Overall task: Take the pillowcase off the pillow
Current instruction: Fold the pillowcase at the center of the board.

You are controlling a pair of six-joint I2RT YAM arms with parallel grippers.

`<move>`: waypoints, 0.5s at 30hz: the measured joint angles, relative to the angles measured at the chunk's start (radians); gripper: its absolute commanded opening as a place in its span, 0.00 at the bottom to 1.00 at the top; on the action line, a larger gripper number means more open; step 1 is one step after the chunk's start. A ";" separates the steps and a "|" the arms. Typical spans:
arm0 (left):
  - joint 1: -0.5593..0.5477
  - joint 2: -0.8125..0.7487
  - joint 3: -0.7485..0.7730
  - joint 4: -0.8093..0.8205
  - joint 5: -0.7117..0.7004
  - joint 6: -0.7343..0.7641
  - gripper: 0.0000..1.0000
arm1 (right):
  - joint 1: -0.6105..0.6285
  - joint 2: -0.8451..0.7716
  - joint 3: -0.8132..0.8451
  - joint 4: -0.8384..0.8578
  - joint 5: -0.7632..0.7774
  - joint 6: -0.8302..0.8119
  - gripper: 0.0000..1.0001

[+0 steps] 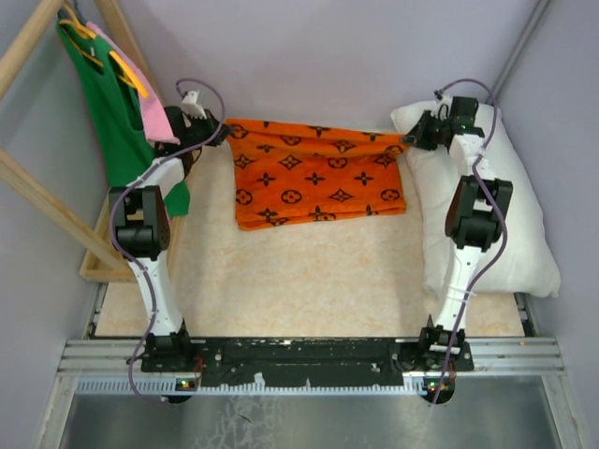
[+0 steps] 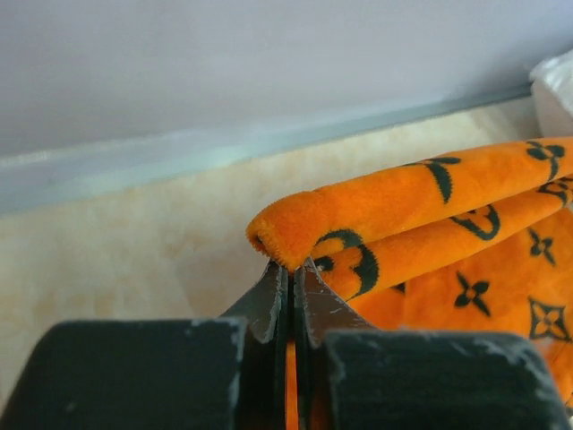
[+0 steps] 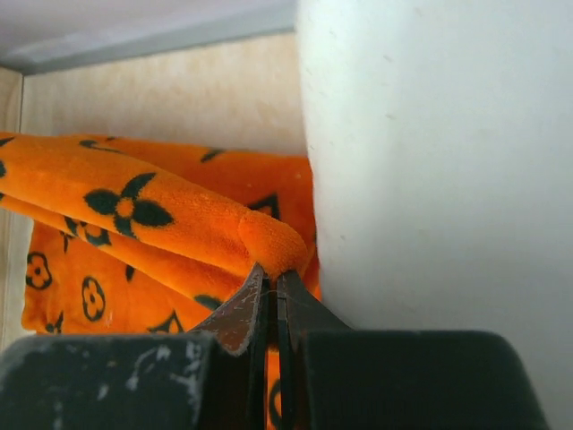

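Observation:
The orange pillowcase (image 1: 318, 173) with black motifs is partly lifted at the back middle of the table, separate from the pillow. The plain white pillow (image 1: 510, 238) rests along the right side under the right arm. My left gripper (image 2: 291, 267) is shut on the pillowcase's (image 2: 421, 215) back left corner, orange fabric pinched between its fingers. My right gripper (image 3: 272, 276) is shut on the pillowcase's (image 3: 134, 210) back right corner, right beside the pillow (image 3: 439, 170). In the top view the left gripper (image 1: 217, 129) and right gripper (image 1: 412, 142) hold the back edge stretched between them.
A green tank top (image 1: 112, 112) and a pink garment (image 1: 140, 89) hang from a wooden frame (image 1: 47, 201) at the back left, close behind the left arm. Grey walls close the back and sides. Beige table surface (image 1: 299, 281) lies in front of the pillowcase.

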 measured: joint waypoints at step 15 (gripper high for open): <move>-0.024 -0.159 -0.486 0.166 -0.069 0.018 0.00 | -0.035 -0.294 -0.432 0.161 -0.023 0.042 0.00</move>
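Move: Each hand already pinches a far corner of the pillowcase above the board. The lying part's near left corner is about 22 cm back from the left hand, level sideways and some 18 cm lower; its wooden tray neighbour is centred about 26 cm left and 12 cm back. From the right hand, the near right corner lies roughly 16 cm back, 2 cm right and 14 cm below; the pillow's middle is some 22 cm right and 15 cm back. Keeping their pinch on the pillowcase's far corners with shut fingers, both hands draw that edge back over the lying cloth towards its near edge. The left sinks about 9 cm while coming back 8, its fingers tipping some 10 degrees further down, the descent ending just before the back travel does; the right comes back about 6 cm nearly level, after a slight dip and rise. ##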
